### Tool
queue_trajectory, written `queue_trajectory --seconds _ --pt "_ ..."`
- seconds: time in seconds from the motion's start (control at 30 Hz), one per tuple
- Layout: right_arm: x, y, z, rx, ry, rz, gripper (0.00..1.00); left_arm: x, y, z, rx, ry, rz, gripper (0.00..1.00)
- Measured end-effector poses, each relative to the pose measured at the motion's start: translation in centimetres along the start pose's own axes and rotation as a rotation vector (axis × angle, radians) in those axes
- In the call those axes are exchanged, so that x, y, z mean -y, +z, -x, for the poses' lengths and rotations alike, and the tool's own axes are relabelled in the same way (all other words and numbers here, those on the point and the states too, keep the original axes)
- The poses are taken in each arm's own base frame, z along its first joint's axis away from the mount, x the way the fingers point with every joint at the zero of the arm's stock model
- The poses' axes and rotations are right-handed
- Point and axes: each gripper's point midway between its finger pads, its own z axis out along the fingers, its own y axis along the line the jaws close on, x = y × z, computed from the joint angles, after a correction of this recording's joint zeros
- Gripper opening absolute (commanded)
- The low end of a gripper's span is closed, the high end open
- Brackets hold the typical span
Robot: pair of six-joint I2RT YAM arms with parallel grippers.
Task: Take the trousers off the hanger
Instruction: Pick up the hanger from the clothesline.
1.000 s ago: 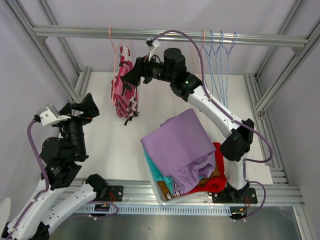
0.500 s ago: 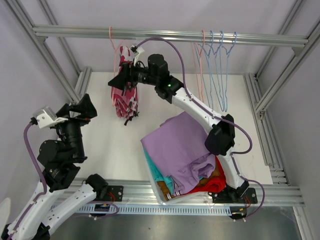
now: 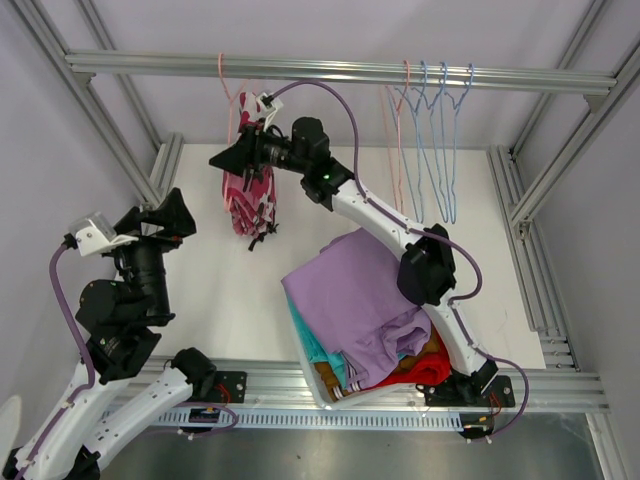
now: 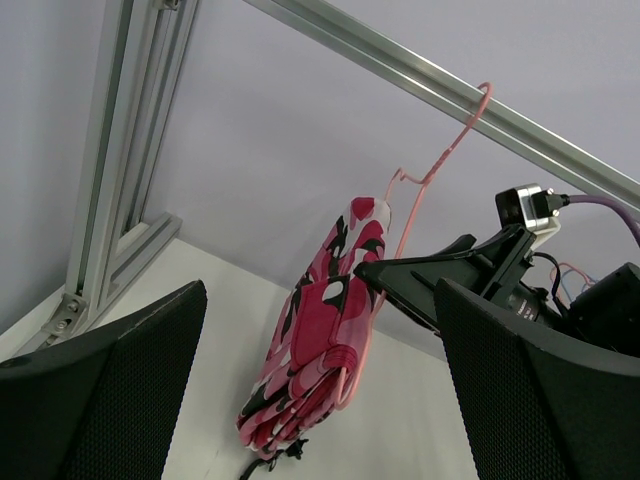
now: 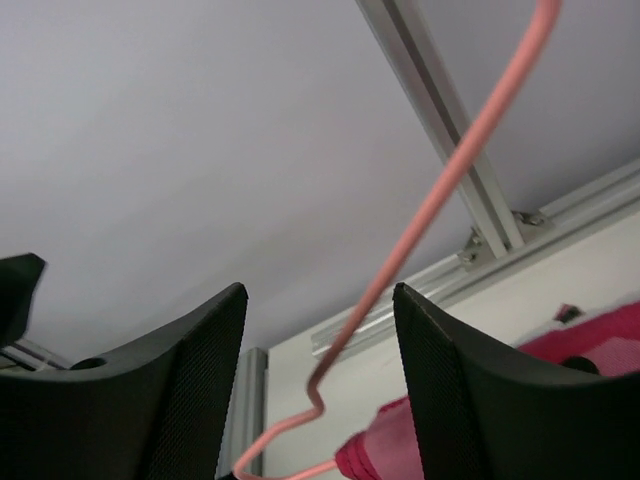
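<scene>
Pink camouflage trousers (image 3: 248, 195) hang folded over a pink hanger (image 3: 224, 90) on the top rail, and show in the left wrist view as the trousers (image 4: 318, 340) on the hanger (image 4: 438, 165). My right gripper (image 3: 228, 158) is below the hanger's neck, beside the upper part of the cloth. In the right wrist view the right gripper (image 5: 318, 300) is open, with the hanger wire (image 5: 420, 225) running between its fingers and touching neither. The trousers' top edge (image 5: 600, 340) shows to the right. My left gripper (image 3: 170, 215) is open to the left of the trousers, facing them.
A white basket (image 3: 312, 382) at the near right holds lilac trousers (image 3: 360, 290) piled over teal (image 3: 308, 338), red (image 3: 432, 362) and mustard (image 3: 428, 347) ones. Several bare blue and pink hangers (image 3: 432, 130) hang on the rail (image 3: 330, 70) further right. Frame posts flank the table.
My right arm has swung left along the rail until its fingers straddle the pink hanger's side wire, and the jaws have narrowed slightly. The left arm has stayed nearly still.
</scene>
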Motion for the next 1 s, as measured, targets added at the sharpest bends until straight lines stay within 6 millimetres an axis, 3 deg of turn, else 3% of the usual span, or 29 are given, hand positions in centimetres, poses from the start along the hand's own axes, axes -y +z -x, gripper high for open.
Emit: queue_trajectory --seconds 0.17,0.47,0.6,1.0 --pt "-1.4 0.2 1.1 0.044 0.02 0.048 0.37 0.3 0.0 -0.1 -0.003 0.0 -0.017 0.99" --pt "-0.9 0.6 0.6 0.07 0.112 0.039 0.06 0.6 0.0 -0.1 -0.005 0.0 -0.033 0.99" --pt "1.0 0.1 0.8 0.085 0.143 -0.007 0.0 0.7 0.0 -0.1 -0.006 0.0 -0.037 0.99" --pt "1.6 0.1 0.9 0.072 0.103 -0.058 0.0 0.8 0.0 -0.1 -0.007 0.0 -0.044 0.99"
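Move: The near wire of the pink hanger already stands between the right hand's open fingertips, about 1 cm farther left, ahead and up. The pink patterned trousers still hang on it, their middle roughly 10 cm below this hand, about level fore and aft and 2 cm to its right; the clothesline runs some 8 cm ahead and 14 cm above, level sideways. From the left hand, the hanger wire is about 13 cm forward, 12 cm right and 5 cm lower. The right hand, fingers pointing left across the hanger, rises about 1.5 cm with a small backward drift while its fingers close from wide open towards shut around the near pink wire, the wrist rolling some 5 degrees. With the fingers nearly closed it sinks back to its starting height and goes forward about 2.5 cm towards the clothesline, the wrist tipping slightly too, and ends pinching the wire between the fingertips, just above the bend. ##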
